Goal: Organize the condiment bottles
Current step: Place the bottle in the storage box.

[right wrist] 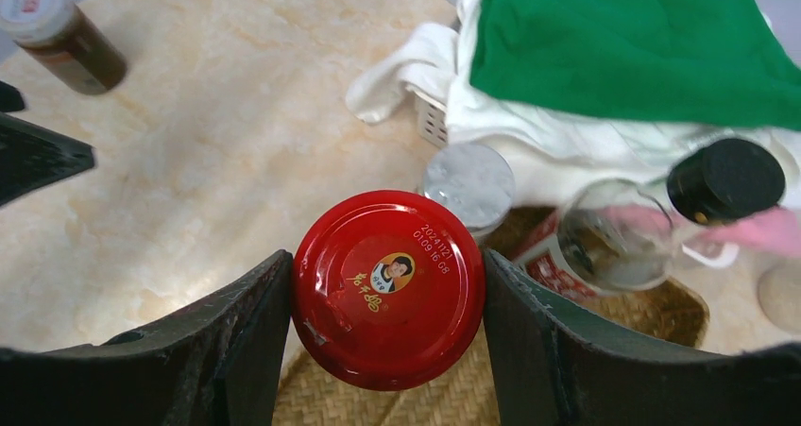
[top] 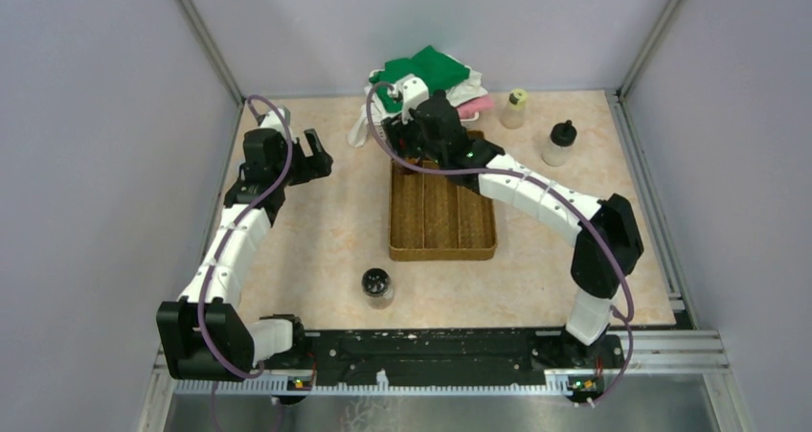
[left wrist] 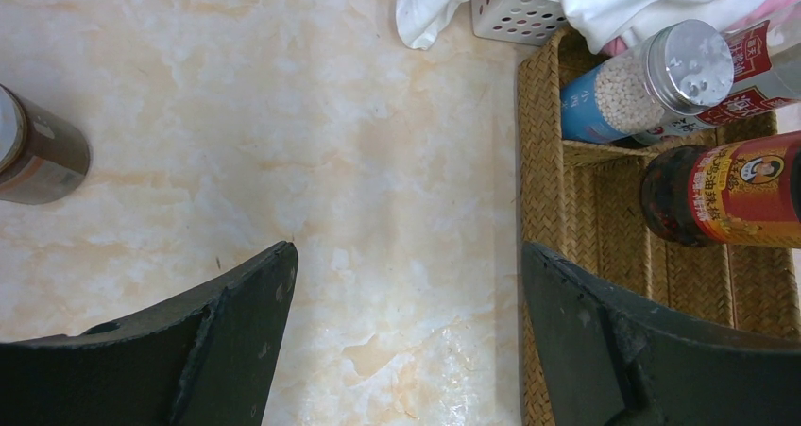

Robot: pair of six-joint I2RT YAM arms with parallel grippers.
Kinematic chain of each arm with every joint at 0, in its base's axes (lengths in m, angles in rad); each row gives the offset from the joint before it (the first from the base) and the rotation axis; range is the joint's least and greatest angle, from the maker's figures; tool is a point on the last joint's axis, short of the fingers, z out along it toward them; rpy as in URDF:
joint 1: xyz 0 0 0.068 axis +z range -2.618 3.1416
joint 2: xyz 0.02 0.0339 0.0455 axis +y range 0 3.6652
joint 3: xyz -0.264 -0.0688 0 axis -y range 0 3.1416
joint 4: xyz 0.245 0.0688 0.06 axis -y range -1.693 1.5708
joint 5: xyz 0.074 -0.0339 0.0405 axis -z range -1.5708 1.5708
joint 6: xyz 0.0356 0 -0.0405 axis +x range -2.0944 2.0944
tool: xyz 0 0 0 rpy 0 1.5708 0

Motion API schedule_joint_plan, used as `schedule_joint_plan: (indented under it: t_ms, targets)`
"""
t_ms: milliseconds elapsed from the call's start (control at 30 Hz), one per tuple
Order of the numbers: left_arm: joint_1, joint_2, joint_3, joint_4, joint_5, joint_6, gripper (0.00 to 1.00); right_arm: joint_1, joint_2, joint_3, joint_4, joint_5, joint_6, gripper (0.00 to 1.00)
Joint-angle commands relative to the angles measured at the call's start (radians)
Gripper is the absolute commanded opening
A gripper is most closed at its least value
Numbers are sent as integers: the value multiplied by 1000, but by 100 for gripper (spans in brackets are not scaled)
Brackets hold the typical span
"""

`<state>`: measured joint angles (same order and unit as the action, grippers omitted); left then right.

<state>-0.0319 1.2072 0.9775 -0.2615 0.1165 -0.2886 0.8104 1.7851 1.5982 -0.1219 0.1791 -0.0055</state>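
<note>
My right gripper [right wrist: 387,267] is shut on a red-lidded jar [right wrist: 387,289], its fingers against both sides of the lid, over the far end of the brown woven tray [top: 442,245]. The left wrist view shows the jar's dark body and red label [left wrist: 732,190] above a tray compartment. A grey-lidded bottle [right wrist: 469,180] and a tall clear black-capped bottle [right wrist: 725,180] stand in the tray. My left gripper [left wrist: 406,256] is open above bare table left of the tray. A brown bottle [left wrist: 38,147] stands to its left. Loose on the table are a black-lidded jar [top: 377,285], a yellowish-lidded bottle [top: 515,108] and a black-capped bottle [top: 560,143].
A pile of green and white cloths [top: 431,76] lies over a small white basket [left wrist: 515,15] just behind the tray. Metal frame posts and grey walls close in the table on the left, right and back.
</note>
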Motion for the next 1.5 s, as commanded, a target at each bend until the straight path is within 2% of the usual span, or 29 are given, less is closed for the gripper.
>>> schedule_joint_plan:
  t_ms: [0,667,1467]
  targets:
    - [6,0,-3,50,23,5,94,-34,-134,-11,123,59,35,32]
    - [6,11,-1,51,41,14,94,-200,-225,-156,113,91,78,28]
    - [5,26,6,44,29,24,93,-345,-126,-182,245,-10,103,26]
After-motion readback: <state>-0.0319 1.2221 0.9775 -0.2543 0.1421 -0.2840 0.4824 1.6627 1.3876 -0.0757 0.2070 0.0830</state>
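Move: About 17 cm to the right hand's right, 9 ahead and 17 below lies the free right end of the storage box's rear compartment. The clear-glass bottle stands some 8 cm left of that space and the blue-labelled jar 16 cm left of it, both level with it in reach. A yellow-capped shaker is about 10 cm right of the space and 7 farther out. From the left hand the space is roughly 34 cm right, 12 ahead and 12 below. Carrying the red-capped bottle by its cap, the right hand sweeps about 17 cm to its right and, mostly later on, some 7 cm forward, sinking a little. It takes the bottle past the near side of the blue-labelled jar and the clear-glass bottle towards the free rear space, turning clockwise about 20 degrees, its grip unchanged. ##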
